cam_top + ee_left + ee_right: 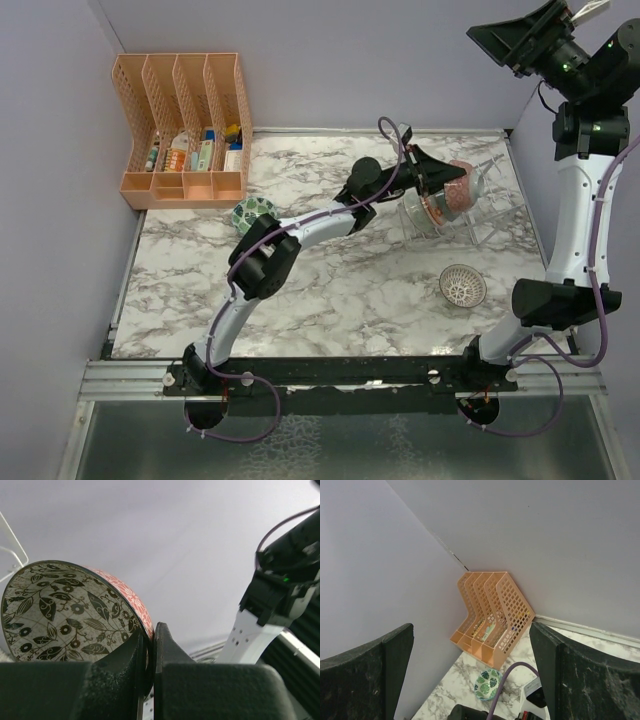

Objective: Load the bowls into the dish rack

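My left gripper point(437, 180) is shut on the rim of the red-orange bowl point(457, 192), holding it on edge over the clear dish rack point(480, 222) at the back right. In the left wrist view the fingers point(167, 645) pinch the rim of this bowl point(60, 612), which has black leaves inside, and a thin rack rib point(12, 550) shows at the left. The green-leaf bowl point(254, 213) sits near the organizer and shows in the right wrist view too point(487, 684). The pink-white lattice bowl point(462, 285) lies upside down in front of the rack. My right gripper point(471, 630) is raised high point(520, 38), open and holding nothing.
An orange four-slot file organizer point(185, 130) with small items stands in the back left corner point(492, 615). Walls close the table at the left, back and right. The right arm's white links point(575, 220) rise beside the rack point(272, 600).
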Robot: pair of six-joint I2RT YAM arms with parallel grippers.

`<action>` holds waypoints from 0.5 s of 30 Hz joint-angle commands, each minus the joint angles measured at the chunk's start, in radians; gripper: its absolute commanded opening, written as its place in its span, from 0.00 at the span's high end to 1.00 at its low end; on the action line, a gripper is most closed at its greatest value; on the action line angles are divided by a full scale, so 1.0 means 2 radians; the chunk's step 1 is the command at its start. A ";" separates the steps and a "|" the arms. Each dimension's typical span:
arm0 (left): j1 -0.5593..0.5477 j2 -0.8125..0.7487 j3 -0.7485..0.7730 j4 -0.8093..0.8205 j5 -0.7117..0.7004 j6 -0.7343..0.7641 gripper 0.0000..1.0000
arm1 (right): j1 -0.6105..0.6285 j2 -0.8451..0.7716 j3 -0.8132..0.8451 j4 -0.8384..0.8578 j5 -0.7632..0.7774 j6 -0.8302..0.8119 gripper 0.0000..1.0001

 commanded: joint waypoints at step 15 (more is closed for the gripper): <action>-0.001 0.078 0.103 0.003 -0.146 -0.105 1.00 | -0.018 -0.004 -0.011 0.012 -0.035 -0.012 0.00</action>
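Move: The left hand already holds the dark leaf-patterned bowl by its rim; the next free place in the dish rack is about 8 cm to its right, 4 cm ahead and 25 cm below. The racked grey bowl stands about 3 cm right and 3 cm ahead. The last bowl on the table lies some 17 cm back and 8 cm right. From the right hand, the free place is roughly 4 cm back, 4 cm right and far below. The left hand carries the pinched bowl about 5 cm forward above the rack, wrist turning some 15 degrees. ##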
